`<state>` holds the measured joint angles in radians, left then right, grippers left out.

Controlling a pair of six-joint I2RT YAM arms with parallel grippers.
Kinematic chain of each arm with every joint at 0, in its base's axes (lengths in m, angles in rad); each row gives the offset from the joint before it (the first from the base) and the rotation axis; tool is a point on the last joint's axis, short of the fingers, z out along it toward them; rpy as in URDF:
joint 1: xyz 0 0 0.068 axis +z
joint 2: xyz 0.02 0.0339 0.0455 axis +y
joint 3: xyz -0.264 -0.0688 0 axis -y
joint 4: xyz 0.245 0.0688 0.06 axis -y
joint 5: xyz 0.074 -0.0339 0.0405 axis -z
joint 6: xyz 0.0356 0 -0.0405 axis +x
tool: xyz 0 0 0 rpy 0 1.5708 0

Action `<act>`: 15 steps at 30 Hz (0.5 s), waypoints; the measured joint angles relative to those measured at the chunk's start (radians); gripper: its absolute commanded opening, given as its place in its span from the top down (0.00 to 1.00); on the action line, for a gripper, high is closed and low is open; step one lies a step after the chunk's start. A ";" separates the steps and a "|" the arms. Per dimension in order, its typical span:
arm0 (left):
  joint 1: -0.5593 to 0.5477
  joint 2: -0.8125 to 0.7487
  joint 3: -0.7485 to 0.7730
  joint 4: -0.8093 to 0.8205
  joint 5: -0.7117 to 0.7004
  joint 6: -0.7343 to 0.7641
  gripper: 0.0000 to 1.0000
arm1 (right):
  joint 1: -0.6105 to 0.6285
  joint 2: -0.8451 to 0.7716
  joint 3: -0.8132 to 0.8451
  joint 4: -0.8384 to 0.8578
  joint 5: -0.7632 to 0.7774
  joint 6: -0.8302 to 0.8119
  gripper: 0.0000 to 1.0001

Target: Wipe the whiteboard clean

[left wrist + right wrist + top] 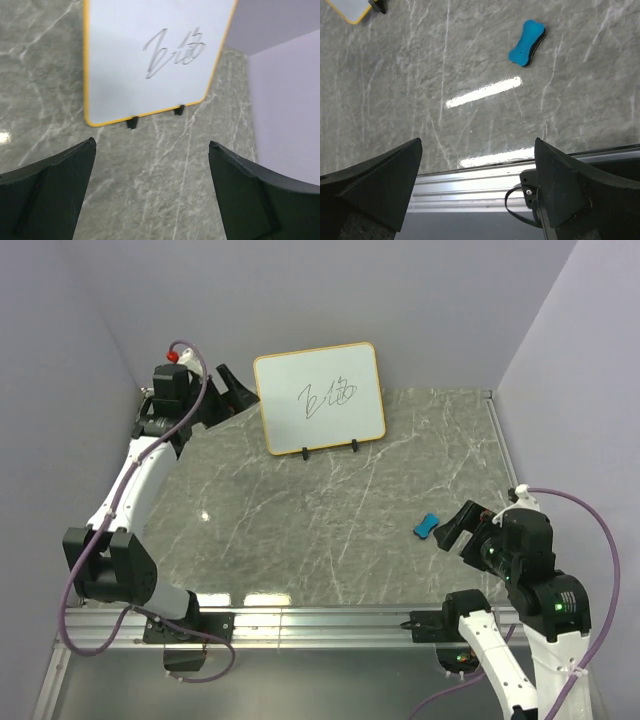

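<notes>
The whiteboard stands upright on two black feet at the back of the table, with dark scribbles in its middle; its orange frame also shows in the left wrist view. A small blue eraser lies flat on the marble at the right. My left gripper hovers just left of the board's left edge, open, nothing between its fingers. Near the front right, my right gripper stands open just right of the eraser, empty.
Lilac walls close in the left, back and right sides. An aluminium rail runs along the front edge with both arm bases. A black cable loop hangs by the rail under the right gripper.
</notes>
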<state>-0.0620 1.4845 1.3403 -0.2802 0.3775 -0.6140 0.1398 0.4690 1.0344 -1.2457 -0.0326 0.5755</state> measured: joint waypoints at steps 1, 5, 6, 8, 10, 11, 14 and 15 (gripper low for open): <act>-0.020 -0.010 0.026 -0.028 -0.021 0.000 0.01 | 0.000 0.005 0.000 0.000 0.002 -0.008 0.00; -0.040 -0.032 0.032 -0.041 0.045 -0.002 0.00 | 0.000 0.029 -0.002 0.012 -0.009 -0.016 0.00; -0.029 -0.013 0.024 -0.052 0.086 -0.004 0.01 | 0.000 0.042 -0.008 0.022 -0.022 -0.016 0.00; -0.023 0.030 0.006 -0.066 0.105 -0.005 0.00 | 0.000 0.079 -0.025 0.037 -0.040 -0.013 0.00; -0.040 0.055 -0.077 -0.064 0.066 -0.013 0.01 | 0.000 0.134 -0.055 0.045 -0.043 -0.006 0.00; -0.058 0.046 -0.135 -0.071 0.060 -0.027 0.00 | 0.000 0.161 -0.072 0.050 -0.043 -0.002 0.00; -0.103 0.032 -0.192 -0.157 0.036 -0.051 0.03 | 0.000 0.227 -0.119 0.070 -0.044 0.016 0.00; -0.116 0.029 -0.192 -0.171 0.024 -0.051 0.01 | 0.000 0.249 -0.129 0.077 -0.047 0.026 0.02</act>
<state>-0.1776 1.5139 1.1481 -0.4511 0.4015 -0.6647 0.1398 0.7181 0.9054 -1.1690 -0.0795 0.6014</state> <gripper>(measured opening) 0.975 0.996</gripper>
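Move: The eraser lies on the table some 13 cm ahead of the right hand, about 3 cm to its right and roughly 22 cm below, with nothing else close by. The whiteboard leans back, its middle about 20 cm ahead of the left hand, 20 cm to its right and 18 cm lower. Of its two black feet on the table, some 26 cm below that hand, the left one is 6 cm ahead and 14 cm right, the right one 9 cm ahead and 28 cm right. Towards the eraser the open right hand sinks about 6 cm while easing forward, its fingers tipping further down. In front of the whiteboard's lower left part, the open left hand first lifts slightly, then drops well below its starting height, drawing back and somewhat right as its fingers tip some 25 degrees down. Neither touches anything. ##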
